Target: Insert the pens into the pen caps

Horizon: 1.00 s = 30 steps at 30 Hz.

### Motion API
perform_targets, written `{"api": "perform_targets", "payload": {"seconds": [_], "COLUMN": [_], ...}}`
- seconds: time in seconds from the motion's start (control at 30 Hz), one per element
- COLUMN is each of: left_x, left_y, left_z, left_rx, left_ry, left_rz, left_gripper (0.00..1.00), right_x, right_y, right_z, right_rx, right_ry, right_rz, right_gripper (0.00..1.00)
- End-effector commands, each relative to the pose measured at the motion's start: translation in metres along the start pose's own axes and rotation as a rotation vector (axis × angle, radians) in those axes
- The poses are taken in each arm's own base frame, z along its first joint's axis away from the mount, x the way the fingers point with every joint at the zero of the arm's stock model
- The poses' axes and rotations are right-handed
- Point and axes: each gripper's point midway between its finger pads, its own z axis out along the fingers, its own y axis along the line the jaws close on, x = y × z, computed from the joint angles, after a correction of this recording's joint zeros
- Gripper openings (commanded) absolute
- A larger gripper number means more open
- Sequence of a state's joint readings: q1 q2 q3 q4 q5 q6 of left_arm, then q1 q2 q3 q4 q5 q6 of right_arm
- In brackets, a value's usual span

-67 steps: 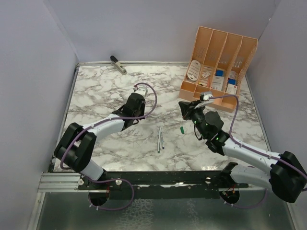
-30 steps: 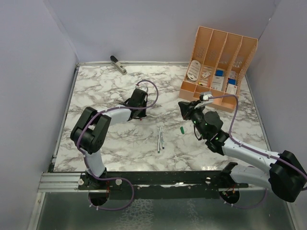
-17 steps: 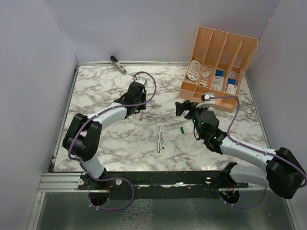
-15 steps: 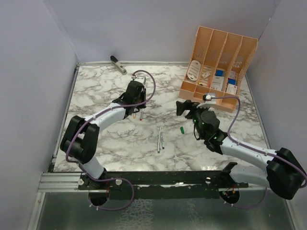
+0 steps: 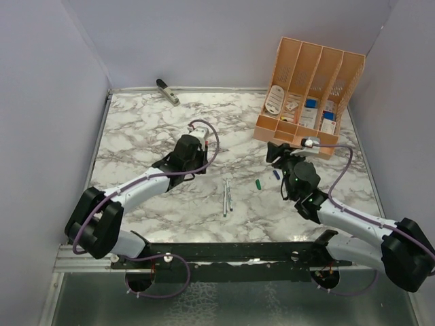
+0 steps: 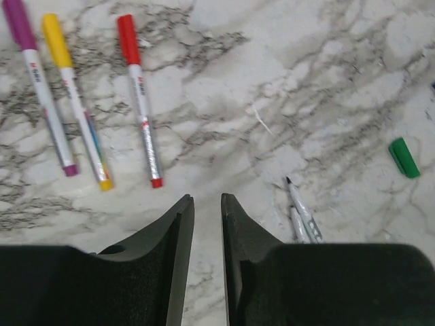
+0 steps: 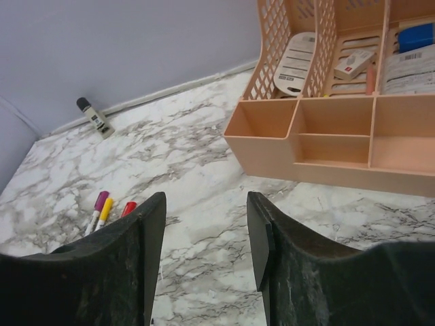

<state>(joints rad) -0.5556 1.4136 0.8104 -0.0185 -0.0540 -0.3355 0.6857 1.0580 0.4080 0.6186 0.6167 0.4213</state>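
Observation:
Three pens with caps on, purple [image 6: 37, 88], yellow [image 6: 75, 102] and red [image 6: 139, 102], lie side by side in the left wrist view. Two bare silver pens [image 5: 227, 197] lie together mid-table, also visible by my left fingers as the bare pens [image 6: 299, 210]. A green cap [image 5: 258, 183] lies right of them, and a blue cap [image 5: 276, 174] lies just beyond it. My left gripper [image 6: 204, 204] hovers between the capped pens and the bare ones, jaws slightly apart and empty. My right gripper [image 7: 204, 210] is open and empty, just past the blue cap.
A peach desk organiser [image 5: 309, 88] with cards and boxes stands at the back right, close ahead of the right gripper as the organiser [image 7: 326, 142]. A grey-black stapler-like tool [image 5: 167, 92] lies at the back wall. Walls enclose the marble table on three sides.
My right gripper opened and shifted right; the blue cap now lies on the table beside it. My left gripper moved only a little, still near the capped pens.

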Motion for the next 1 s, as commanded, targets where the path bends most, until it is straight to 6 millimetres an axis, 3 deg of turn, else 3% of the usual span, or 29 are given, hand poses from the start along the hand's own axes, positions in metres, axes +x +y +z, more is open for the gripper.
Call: {"api": "perform_targets", "payload": {"seconds": [0.0,0.13,0.4,0.57,0.97], "left_x": [0.007,0.027,0.062,0.078,0.115], "left_y": [-0.048,-0.064,-0.060,-0.070,-0.089], "left_z": [-0.020,-0.026,-0.028,-0.026,-0.025], "left_rx": [0.136,0.170,0.163,0.205,0.209], "left_ry": [-0.020,0.036,0.137,0.203,0.312], "left_rz": [0.118,0.129,0.109,0.099,0.123], "left_gripper": [0.26,0.26,0.27,0.53,0.54], "right_x": [-0.004,0.015,0.022,0.028,0.036], "right_y": [-0.004,-0.004,-0.011,-0.010,-0.011], "right_z": [0.007,0.011,0.009,0.009,0.009], "right_rx": [0.028,0.028,0.047,0.042,0.045], "right_ry": [0.011,0.086,0.120,0.141,0.168], "right_rz": [-0.018,-0.038,-0.078,-0.086,-0.087], "right_gripper": [0.50,0.52,0.56,0.73,0.74]}}
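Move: Two uncapped pens lie side by side, roughly lengthwise, behind and to the right of the empty left hand; the left one's middle is about 7 cm back, 8 cm right and 9 cm below, the blue-ended pen about 6 cm back and 10 cm right. The capped red pen is some 9 cm ahead, straight out, and just as low. From the right hand, the green cap is level ahead, about 6 cm left and 18 cm below; the blue cap is 3 cm ahead, straight out, equally low. The left hand leaves the capped red pen behind and swings back and to the right towards the two uncapped pens, level at first and then sinking, about 11 cm back, 6 cm right and 5 cm down in all, while it turns some 15 degrees clockwise, tips its fingers further down and opens them from a quarter to about half, touching nothing yet. The right hand sinks some 4.5 cm almost straight down towards the height of the green cap, tipping its fingertips about 10 degrees down, its left side dipping slightly, and widening its already half-open fingers to about three quarters. ##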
